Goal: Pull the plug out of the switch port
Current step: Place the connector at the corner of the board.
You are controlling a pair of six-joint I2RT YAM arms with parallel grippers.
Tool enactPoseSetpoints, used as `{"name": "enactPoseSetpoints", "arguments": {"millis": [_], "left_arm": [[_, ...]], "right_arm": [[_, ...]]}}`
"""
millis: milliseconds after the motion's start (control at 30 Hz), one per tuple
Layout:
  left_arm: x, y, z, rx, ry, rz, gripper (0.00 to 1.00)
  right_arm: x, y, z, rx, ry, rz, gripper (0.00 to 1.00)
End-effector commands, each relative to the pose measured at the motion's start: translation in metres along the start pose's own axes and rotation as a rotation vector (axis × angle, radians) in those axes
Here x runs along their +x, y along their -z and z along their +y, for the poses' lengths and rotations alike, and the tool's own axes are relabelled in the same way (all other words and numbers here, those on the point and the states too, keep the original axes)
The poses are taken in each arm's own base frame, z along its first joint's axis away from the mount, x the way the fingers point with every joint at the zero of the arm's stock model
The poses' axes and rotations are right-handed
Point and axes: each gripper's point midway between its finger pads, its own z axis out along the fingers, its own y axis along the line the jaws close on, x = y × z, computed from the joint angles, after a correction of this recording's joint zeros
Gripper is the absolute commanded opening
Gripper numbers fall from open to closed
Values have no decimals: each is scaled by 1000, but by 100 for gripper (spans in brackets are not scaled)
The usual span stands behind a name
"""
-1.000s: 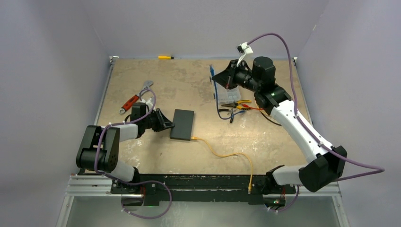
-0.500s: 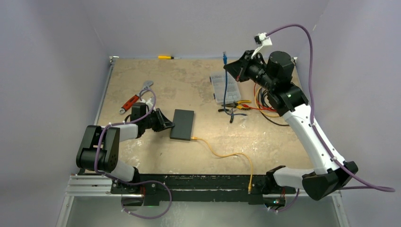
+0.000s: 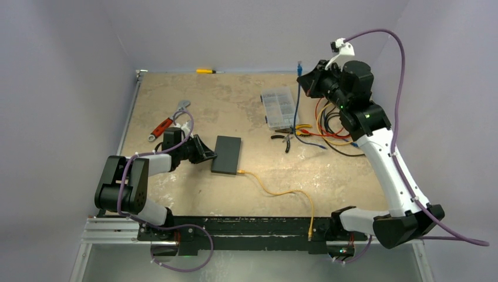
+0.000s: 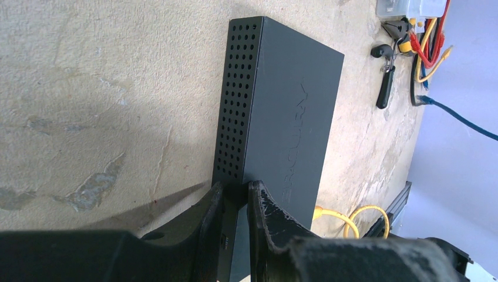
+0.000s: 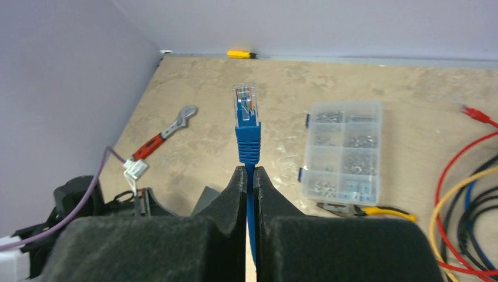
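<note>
The switch [image 3: 226, 154], a flat matte-black box, lies left of the table's middle. My left gripper [image 3: 209, 155] is shut on its perforated left edge [image 4: 238, 106], one finger [image 4: 207, 211] on either side. A yellow cable [image 3: 282, 192] has its plug in a port [image 3: 241, 172] on the right long edge. My right gripper [image 3: 306, 80] is up high at the back right, shut on a blue cable just behind its plug [image 5: 246, 106]. That plug is free in the air, pointing up, clear of the switch.
A clear organiser box [image 3: 278, 107] stands at the back right, with pliers [image 3: 290, 138] and a tangle of red, yellow and black leads [image 3: 332, 126] beside it. A red-handled wrench [image 3: 167, 124] lies at the left and a yellow screwdriver [image 3: 207, 71] by the back wall.
My right arm has swung up and to the right, carrying the blue cable's plug away over the organiser box. The left gripper and the switch have not moved.
</note>
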Motion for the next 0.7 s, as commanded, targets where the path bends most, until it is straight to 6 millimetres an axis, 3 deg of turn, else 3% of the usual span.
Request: {"name": "enactPoseSetpoints", "arguments": {"millis": [0, 367, 667], "left_arm": [[49, 4, 54, -207, 55, 124, 17], [51, 3, 56, -207, 56, 129, 17], [52, 4, 56, -207, 53, 131, 17]], "right_arm": [[-28, 10, -16, 54, 23, -65, 0], [-36, 14, -79, 164, -39, -79, 0], [-24, 6, -135, 243, -93, -37, 0]]}}
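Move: The loose plugs of the cable pile, near the board's far right corner, lie some 27 cm ahead of the right hand, 25 cm to its right and 39 cm below. At about table level too, the cable coils are roughly 10 cm ahead and 28 cm right, the parts box 18 cm ahead and 1 cm right, and the pliers 5 cm ahead and 3 cm right. From the left hand the plugs are about 34 cm ahead and 60 cm right. Carry the blue plug, still pinched in the shut right fingers, high over the table about 12 cm to the right and some 4 cm forward, from beyond the pliers towards the cable pile at the far right corner. Swing the hand about 15 degrees clockwise on the way and keep the cable hanging from the grip. ##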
